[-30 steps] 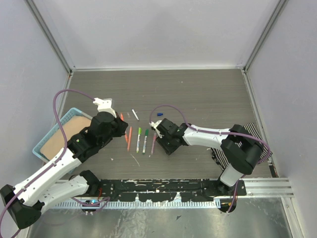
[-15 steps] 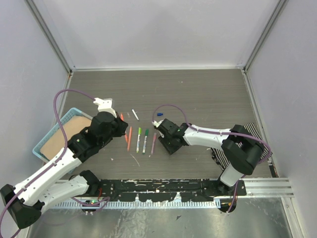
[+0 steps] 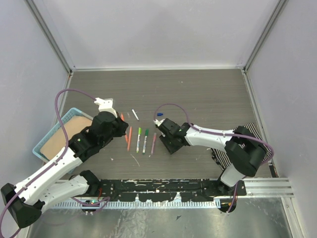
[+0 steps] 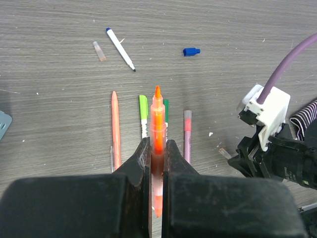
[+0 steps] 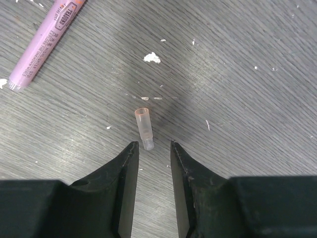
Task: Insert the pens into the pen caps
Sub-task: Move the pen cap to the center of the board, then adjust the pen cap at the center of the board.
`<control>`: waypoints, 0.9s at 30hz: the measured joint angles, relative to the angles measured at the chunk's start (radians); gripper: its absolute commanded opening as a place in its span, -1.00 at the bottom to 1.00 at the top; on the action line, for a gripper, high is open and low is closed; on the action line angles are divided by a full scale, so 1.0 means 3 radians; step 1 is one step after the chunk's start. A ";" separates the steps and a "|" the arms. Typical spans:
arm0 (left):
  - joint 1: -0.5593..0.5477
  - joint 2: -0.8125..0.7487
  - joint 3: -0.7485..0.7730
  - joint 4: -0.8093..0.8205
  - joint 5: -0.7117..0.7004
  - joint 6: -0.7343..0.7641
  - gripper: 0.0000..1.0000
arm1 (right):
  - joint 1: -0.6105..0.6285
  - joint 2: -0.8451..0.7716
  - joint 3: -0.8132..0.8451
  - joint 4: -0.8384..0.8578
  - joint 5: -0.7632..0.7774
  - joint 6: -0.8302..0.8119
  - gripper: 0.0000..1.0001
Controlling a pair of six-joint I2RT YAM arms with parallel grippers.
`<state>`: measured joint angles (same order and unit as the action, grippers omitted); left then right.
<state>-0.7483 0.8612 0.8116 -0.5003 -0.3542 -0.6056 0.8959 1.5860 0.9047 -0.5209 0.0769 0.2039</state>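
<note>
My left gripper is shut on an orange pen whose tip points forward, above the table. Below it lie an orange pen, two green-ended pens and a pink pen side by side. Farther off are a white pen, a pale translucent cap and a blue cap. My right gripper stands open low over the table. A small translucent orange cap lies just ahead of its fingertips, nearer the left one. The pink pen lies up left.
A blue basket sits at the table's left edge beside my left arm. A black-and-white striped mat lies at the right under the right arm. White flecks dot the wood near the cap.
The right gripper has barely moved beside the pink pen, which still shows in the top view. The left arm and its orange pen have stayed put.
</note>
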 measured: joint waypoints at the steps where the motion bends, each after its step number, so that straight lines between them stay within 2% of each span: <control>1: 0.0000 0.0000 0.0000 0.0000 0.0000 0.0000 -0.93 | 0.0000 -0.0014 -0.0004 0.0001 0.0000 0.0022 -0.17; 5: 0.0000 -0.0001 0.0000 -0.0001 -0.0001 0.0008 -0.92 | 0.0000 -0.0184 -0.0018 0.0003 0.0079 0.0165 0.00; 8: 0.0000 -0.0001 0.0000 0.0000 -0.0003 0.0010 -0.92 | 0.0001 -0.0385 -0.0019 0.0020 0.0259 0.0477 0.14; 13: 0.0000 -0.0001 0.0000 0.0000 -0.0003 0.0011 -0.91 | 0.0062 -0.0759 -0.0135 0.0088 0.0652 0.1451 0.24; 16: 0.0000 -0.0001 0.0000 0.0000 -0.0001 0.0011 -0.91 | 0.0167 -0.0858 -0.0175 0.0009 0.0904 0.2219 0.26; 21: 0.0000 -0.0001 0.0000 0.0000 -0.0001 0.0017 -0.90 | 0.0280 -0.0629 -0.0010 -0.0479 0.1153 0.3407 0.36; 27: 0.0000 -0.0001 0.0000 -0.0001 -0.0001 0.0034 -0.90 | 0.0327 -0.0076 0.0303 -0.0790 0.1158 0.4108 0.49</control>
<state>-0.7483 0.8608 0.8116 -0.5007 -0.3546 -0.5953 0.9939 1.5631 0.9955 -0.7578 0.4244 1.4364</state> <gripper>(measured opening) 0.080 0.717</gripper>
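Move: The clear pen cap lies almost under my right hand's fingertips, about 1 cm ahead, 1 cm to the left and 2 cm below. At that same table level, the pink pen lies some 9 cm to this hand's left and 3 cm ahead, with the dark green marker about 12 cm left and 5 cm ahead. The blue cap is roughly 17 cm ahead and 5 cm left. From my left hand, the clear cap lies about 18 cm right, 3 cm back and 20 cm down. I lift my empty right hand about 6 cm off the clear pen cap, swinging out forward a little and back again, while I turn the gripper clockwise by some 65 degrees and spread the fingers much wider. Then I sink again by about 3 cm over the cap, stopping short of it with its length now lying across the gap between my fingers. ##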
